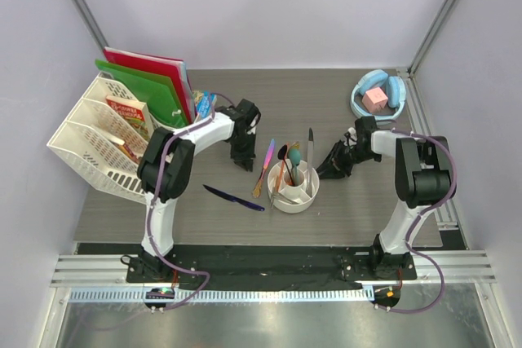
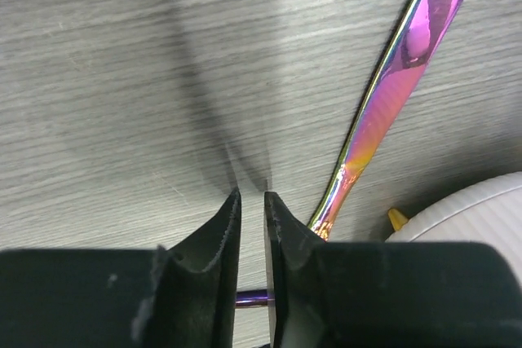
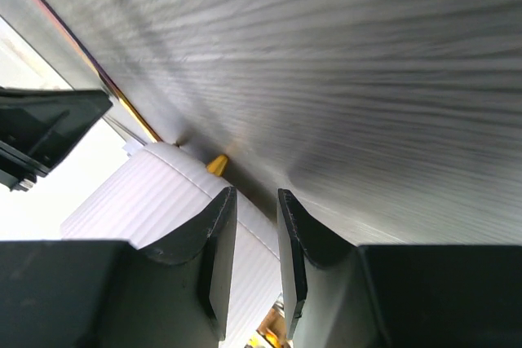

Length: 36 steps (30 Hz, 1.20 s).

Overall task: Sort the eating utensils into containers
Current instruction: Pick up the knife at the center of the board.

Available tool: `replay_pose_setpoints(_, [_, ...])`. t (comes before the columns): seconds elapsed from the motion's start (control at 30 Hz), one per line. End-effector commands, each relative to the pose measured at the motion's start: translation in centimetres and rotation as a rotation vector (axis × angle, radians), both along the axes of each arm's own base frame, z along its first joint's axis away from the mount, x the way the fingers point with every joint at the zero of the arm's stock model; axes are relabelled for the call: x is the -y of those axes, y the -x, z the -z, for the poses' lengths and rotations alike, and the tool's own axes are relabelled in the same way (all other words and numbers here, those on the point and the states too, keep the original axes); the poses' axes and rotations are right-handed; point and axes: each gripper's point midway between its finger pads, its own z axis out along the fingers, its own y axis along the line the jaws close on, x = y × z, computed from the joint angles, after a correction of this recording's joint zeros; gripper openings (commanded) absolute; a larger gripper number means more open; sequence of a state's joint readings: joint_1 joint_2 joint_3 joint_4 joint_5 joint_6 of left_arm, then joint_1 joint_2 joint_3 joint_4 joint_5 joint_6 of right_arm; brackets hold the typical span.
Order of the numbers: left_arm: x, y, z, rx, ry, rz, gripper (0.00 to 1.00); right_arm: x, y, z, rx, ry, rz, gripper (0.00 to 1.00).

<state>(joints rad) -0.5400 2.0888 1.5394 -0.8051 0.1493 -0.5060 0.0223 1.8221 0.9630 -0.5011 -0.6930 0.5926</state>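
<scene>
The white compartment cup stands mid-table with a teal spoon, a dark spoon and orange pieces leaning in it. An iridescent piece lies just left of the cup. A dark blue knife lies nearer the front, and a silver knife stands in the cup. My left gripper points down at bare table left of the iridescent piece, its jaws a narrow gap apart and empty. My right gripper is open at the cup's right wall.
A white lattice rack with books stands at the left, with red and green folders behind it. A pair of light blue headphones with a pink cube sits at the back right. A yellow tip shows by the cup.
</scene>
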Motion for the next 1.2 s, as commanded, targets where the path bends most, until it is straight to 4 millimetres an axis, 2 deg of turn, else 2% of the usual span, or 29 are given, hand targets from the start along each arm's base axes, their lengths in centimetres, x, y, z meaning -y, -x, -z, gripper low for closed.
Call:
replay_pose_setpoints(0.0, [-1.6, 0.9, -1.3, 0.021, -0.040, -0.008, 0.19, -0.9, -0.3, -0.7, 0.027, -0.010, -0.024, 0.32])
replay_pose_setpoints(0.03, [-2.0, 1.6, -2.7, 0.026, -0.038, -0.026, 0.19, -0.8, -0.6, -0.8, 0.035, -0.002, -0.022, 0.32])
replay_pose_setpoints(0.1, [-2.4, 2.9, -4.0, 0.011, -0.021, -0.043, 0.19, -0.6, -1.0, -0.7, 0.041, 0.018, -0.016, 0.32])
replay_pose_setpoints(0.13, [-2.7, 3.7, -6.0, 0.025, -0.001, -0.053, 0.19, -0.5, -1.1, -0.6, 0.041, 0.025, -0.016, 0.32])
replay_pose_setpoints(0.2, [-3.4, 5.4, -7.0, 0.005, 0.006, -0.098, 0.19, -0.5, -1.2, -0.3, 0.034, 0.028, -0.016, 0.32])
replay_pose_setpoints(0.23, [-3.6, 6.1, -8.5, 0.021, 0.025, -0.108, 0.21, -0.4, -1.1, 0.2, 0.017, 0.029, -0.014, 0.32])
replay_pose_setpoints(0.33, [-4.2, 8.2, -9.2, -0.003, 0.042, -0.150, 0.33, -0.4, -1.0, 1.3, -0.008, 0.032, -0.019, 0.32])
replay_pose_setpoints(0.37, [-4.1, 8.8, -9.8, -0.009, 0.068, -0.158, 0.34, -0.5, -0.9, 1.4, -0.013, 0.030, -0.022, 0.32])
replay_pose_setpoints(0.4, [-3.8, 10.1, -9.3, -0.062, 0.088, -0.167, 0.34, -0.5, -1.0, 1.4, -0.009, 0.031, -0.026, 0.32])
replay_pose_setpoints(0.5, [-3.3, 12.0, -8.3, -0.127, 0.087, -0.193, 0.35, -0.4, -1.1, 2.0, -0.021, 0.034, -0.030, 0.32])
replay_pose_setpoints(0.6, [-2.7, 13.2, -7.4, -0.170, 0.077, -0.222, 0.37, -0.5, -1.0, 2.3, -0.031, 0.029, -0.032, 0.32])
replay_pose_setpoints(0.7, [-1.8, 13.5, -6.9, -0.214, 0.113, -0.307, 0.39, -0.4, -0.9, 2.6, -0.034, 0.032, -0.042, 0.32])
replay_pose_setpoints(0.77, [-0.9, 12.8, -6.9, -0.207, 0.154, -0.374, 0.40, -0.4, -0.8, 2.8, -0.036, 0.031, -0.047, 0.32])
replay_pose_setpoints(0.93, [-0.3, 10.8, -6.0, -0.164, 0.160, -0.488, 0.41, -0.5, -0.8, 3.3, -0.045, 0.022, -0.055, 0.32])
replay_pose_setpoints(1.17, [-0.3, 10.3, -2.0, -0.206, 0.082, -0.607, 0.40, -0.8, -1.1, 3.2, -0.041, 0.003, -0.053, 0.32])
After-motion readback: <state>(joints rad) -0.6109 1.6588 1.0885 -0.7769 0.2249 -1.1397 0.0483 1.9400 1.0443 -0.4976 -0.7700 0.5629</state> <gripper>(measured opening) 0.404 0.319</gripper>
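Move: The dark blue knife lies flat and slanting behind the left hand, its middle about 9 cm back, 4 cm to the left and 1 cm below; its dark handle comes round straight behind the hand. The rainbow utensil is level with the hand, some 5 cm to its right, and the white bowl 14 cm right and 6 cm back. From the right hand the knife's middle is roughly 26 cm left and 7 cm back. Heading for the knife's handle, the left hand lifts off high and swings back about 14 cm, past the handle to its near side. Sinking again, it eases some 3 cm forward and a little right, turning about 30 degrees counter-clockwise with a slight tilt. The fingers open further and hang close above the handle without gripping it. ##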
